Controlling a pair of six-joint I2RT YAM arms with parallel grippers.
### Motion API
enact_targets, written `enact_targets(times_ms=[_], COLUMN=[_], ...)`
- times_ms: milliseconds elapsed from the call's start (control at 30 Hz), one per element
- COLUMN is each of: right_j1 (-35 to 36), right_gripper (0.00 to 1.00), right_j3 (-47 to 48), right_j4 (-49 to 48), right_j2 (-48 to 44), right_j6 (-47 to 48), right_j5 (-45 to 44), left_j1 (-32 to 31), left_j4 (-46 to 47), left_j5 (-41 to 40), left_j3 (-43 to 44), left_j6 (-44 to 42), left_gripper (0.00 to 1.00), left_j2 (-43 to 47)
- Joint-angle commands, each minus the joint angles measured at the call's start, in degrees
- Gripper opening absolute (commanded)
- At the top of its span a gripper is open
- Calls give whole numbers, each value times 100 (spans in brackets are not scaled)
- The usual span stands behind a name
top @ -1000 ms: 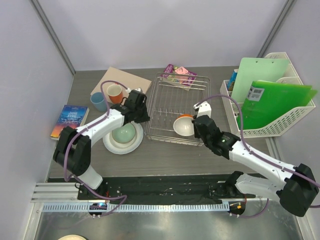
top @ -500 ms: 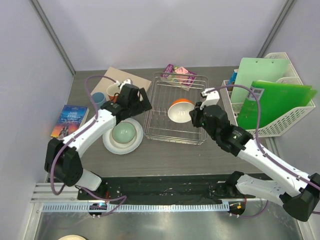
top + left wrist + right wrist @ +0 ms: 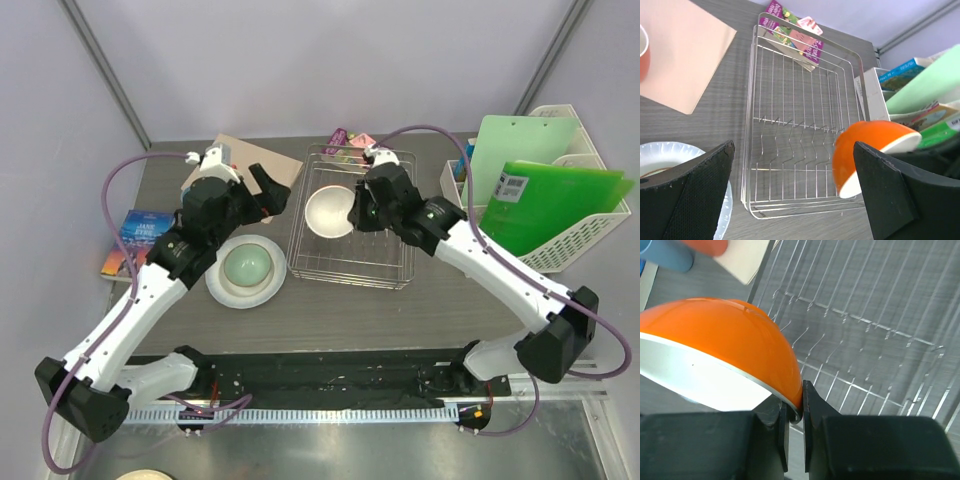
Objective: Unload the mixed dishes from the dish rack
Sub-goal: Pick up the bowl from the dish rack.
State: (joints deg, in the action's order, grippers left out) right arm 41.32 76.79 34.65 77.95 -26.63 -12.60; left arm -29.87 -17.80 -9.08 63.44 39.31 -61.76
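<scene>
My right gripper (image 3: 358, 211) is shut on the rim of the cream bowl with orange outside (image 3: 329, 211) and holds it tilted in the air above the silver wire dish rack (image 3: 385, 267). The bowl shows in the right wrist view (image 3: 725, 347) and in the left wrist view (image 3: 867, 150). The rack (image 3: 790, 125) holds no dishes. My left gripper (image 3: 262, 190) is open and empty, raised left of the rack. The pale green bowl (image 3: 248, 266) sits on the white plate (image 3: 222, 291). The orange-red mug (image 3: 643, 52) shows at the left wrist view's edge; the light-blue cup (image 3: 667, 255) shows blurred in the right wrist view.
A tan board (image 3: 240, 152) lies at the back left. A book (image 3: 130, 235) lies at the left edge. Colourful booklets (image 3: 350, 142) lie behind the rack. A white file basket (image 3: 560, 255) with green folders (image 3: 550, 195) stands at the right.
My right gripper has lifted the cream-and-orange bowl out of the rack and carried it up and toward the back left. My left arm has risen and pulled back from the plate.
</scene>
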Motion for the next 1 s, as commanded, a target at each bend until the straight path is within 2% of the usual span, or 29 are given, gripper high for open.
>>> enact_targets(times_ms=[0, 100, 467, 733, 833, 900, 967], right_j1=[-203, -282, -282, -282, -282, -274, -282], right_gripper=[1, 1, 1, 1, 1, 1, 1], right_j3=[713, 898, 1303, 1295, 1224, 1189, 1145], right_j4=[393, 428, 393, 331, 331, 331, 340], right_j2=[315, 545, 1134, 1029, 994, 968, 950], right_j6=[-237, -298, -343, -386, -387, -395, -360], right_j5=[1091, 1653, 2182, 2420, 2534, 2570, 2570], left_j1=[-1, -19, -98, -195, -265, -344, -440], left_j4=[594, 611, 910, 770, 673, 524, 262], left_j5=[599, 872, 1558, 1576, 1453, 1235, 980], left_j3=[-191, -349, -939, -825, -728, -597, -474], left_j6=[-546, -626, -697, -776, -828, -898, -925], left_gripper=[100, 100, 98, 88, 81, 72, 59], left_j2=[173, 296, 568, -89, -319, -538, -740])
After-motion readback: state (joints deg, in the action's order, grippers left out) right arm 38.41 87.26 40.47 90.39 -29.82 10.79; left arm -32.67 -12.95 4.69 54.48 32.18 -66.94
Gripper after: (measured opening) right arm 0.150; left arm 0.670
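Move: The orange-and-white bowl already hangs by its right rim in the right hand, its middle about 6 cm to that hand's left and 1 cm ahead. From the empty, wide-open left gripper it lies roughly 14 cm to the right, level in depth and 7 cm lower. The left gripper itself is some 20 cm left of the right hand, 6 cm higher and 1 cm ahead. The plate with the green bowl sits 24 cm below the left gripper, 4 cm back and 3 cm to its left. Downward and to its right, the left hand comes about 9 cm lower and 5 cm across to the bowl, first easing back a little, turning nearly 20 degrees clockwise, its jaws part-closing around the near wall. The right hand keeps its rim pinch and carries the bowl 6 cm left to meet it, tipping its fingers down and turning counter-clockwise. ##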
